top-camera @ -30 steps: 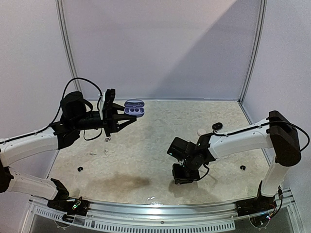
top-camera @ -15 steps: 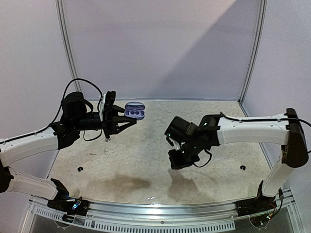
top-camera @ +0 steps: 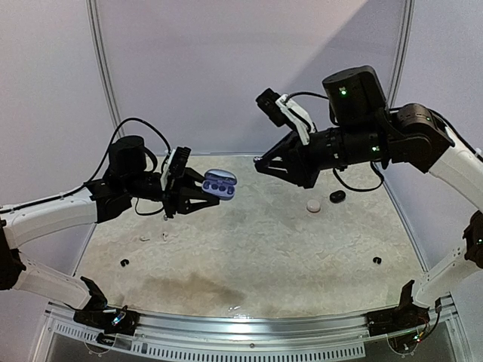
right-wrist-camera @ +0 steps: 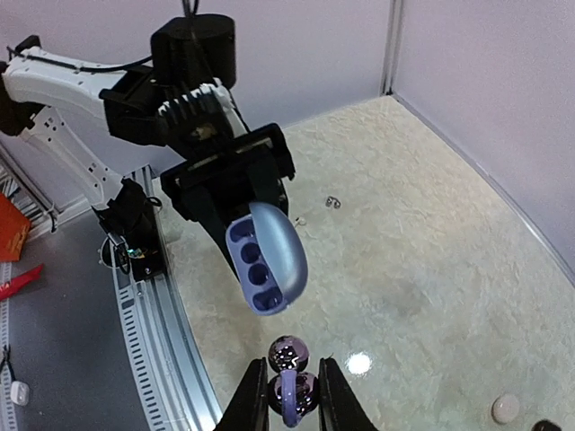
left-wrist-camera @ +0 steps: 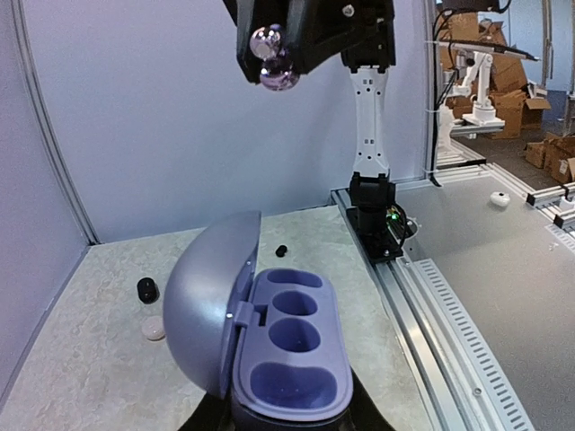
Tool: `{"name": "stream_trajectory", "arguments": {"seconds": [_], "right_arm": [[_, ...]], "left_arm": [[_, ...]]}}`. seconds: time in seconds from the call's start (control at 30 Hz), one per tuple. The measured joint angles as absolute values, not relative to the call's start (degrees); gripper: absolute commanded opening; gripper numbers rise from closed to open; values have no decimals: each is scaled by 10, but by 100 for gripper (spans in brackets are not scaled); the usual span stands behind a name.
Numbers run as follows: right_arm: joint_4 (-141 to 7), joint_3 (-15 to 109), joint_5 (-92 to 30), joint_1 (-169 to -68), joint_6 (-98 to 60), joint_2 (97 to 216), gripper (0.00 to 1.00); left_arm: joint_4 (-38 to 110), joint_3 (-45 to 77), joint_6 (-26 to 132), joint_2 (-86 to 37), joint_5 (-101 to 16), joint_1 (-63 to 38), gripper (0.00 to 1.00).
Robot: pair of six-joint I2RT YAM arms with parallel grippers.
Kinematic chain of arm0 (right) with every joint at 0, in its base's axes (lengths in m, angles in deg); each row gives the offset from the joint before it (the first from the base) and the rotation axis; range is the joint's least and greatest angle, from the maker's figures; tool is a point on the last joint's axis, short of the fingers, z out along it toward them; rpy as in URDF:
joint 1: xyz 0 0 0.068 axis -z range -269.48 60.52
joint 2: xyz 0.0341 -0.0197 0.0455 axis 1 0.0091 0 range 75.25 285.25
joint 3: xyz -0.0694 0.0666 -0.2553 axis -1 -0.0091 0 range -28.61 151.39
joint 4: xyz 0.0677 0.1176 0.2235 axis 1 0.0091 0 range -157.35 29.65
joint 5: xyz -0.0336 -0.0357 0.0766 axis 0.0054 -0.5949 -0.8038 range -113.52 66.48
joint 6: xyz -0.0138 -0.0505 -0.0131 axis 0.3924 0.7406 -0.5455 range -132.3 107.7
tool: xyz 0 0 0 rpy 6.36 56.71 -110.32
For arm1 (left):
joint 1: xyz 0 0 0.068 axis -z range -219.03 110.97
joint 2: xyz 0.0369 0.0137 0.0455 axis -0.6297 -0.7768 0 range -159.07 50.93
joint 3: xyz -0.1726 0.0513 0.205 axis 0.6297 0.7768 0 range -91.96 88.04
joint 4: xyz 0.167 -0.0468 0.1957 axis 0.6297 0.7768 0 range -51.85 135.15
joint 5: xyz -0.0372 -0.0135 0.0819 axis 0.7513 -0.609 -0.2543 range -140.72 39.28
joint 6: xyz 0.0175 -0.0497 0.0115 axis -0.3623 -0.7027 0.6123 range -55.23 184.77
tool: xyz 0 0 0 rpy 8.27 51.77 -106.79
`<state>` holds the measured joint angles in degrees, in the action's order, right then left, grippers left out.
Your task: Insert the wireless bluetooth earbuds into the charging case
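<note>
My left gripper (top-camera: 198, 191) is shut on an open lilac charging case (top-camera: 219, 184) and holds it in the air over the back left of the table. In the left wrist view the case (left-wrist-camera: 292, 346) shows its lid swung left and two round wells empty, with my left gripper (left-wrist-camera: 287, 420) under it. My right gripper (top-camera: 262, 163) is raised high and shut on a glossy purple earbud (right-wrist-camera: 289, 384), a short way from the case (right-wrist-camera: 267, 256). The earbud also shows in the left wrist view (left-wrist-camera: 272, 59).
On the table lie a white round case (top-camera: 313, 204), a black case (top-camera: 337, 196), a small black bud (top-camera: 376, 261) at the right, another black bud (top-camera: 124, 263) at the left, and white buds (top-camera: 143, 237). Silvery buds (right-wrist-camera: 332, 202) lie farther back.
My right arm has lifted from the table's middle and swung up and back, its gripper now pointing at the case. My left gripper has carried the case a little to the right.
</note>
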<state>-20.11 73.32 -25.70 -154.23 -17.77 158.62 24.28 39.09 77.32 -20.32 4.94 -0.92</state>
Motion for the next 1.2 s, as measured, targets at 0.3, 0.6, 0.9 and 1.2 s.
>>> {"name": "stream_trajectory", "arguments": {"seconds": [0.3,0.6,0.9,1.2], "right_arm": [[-180,791,-288,-1569,-16,1683,8],[-156,837,-280,-1569,47,1711,10],[-128,857,-266,-1569,64,1745,11],[-116,861,-230,-1569,64,1749,13]], "left_arm": [[271,386,787,-203,58,-3,0],[289,386,795,-203,49,-3,0],[291,386,791,-203,24,-3,0],[290,386,787,-203,17,-3,0]]}}
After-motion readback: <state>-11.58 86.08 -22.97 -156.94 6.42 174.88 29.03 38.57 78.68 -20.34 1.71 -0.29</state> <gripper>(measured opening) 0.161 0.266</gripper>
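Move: The open charging case, still gripped by the left hand, lies about 8 cm left of the right hand, level with it fore and aft and some 8 cm lower. From the left hand the case's middle is about 2 cm to the right and 1 cm up. On the table nearly 40 cm below the right hand, a white disc lies some 28 cm ahead and 21 cm right; a small white piece lies about 14 cm ahead and 28 cm left. The earbud still pinched in the right fingers is carried about 5 cm left and 6 cm down towards the right-hand end of the open case, with a brief rise of about a centimetre midway, then a slower settling. The right wrist turns nearly 30 degrees, tipping its fingers more steeply down; the left hand keeps its grip and sinks about 1 cm with the case. ##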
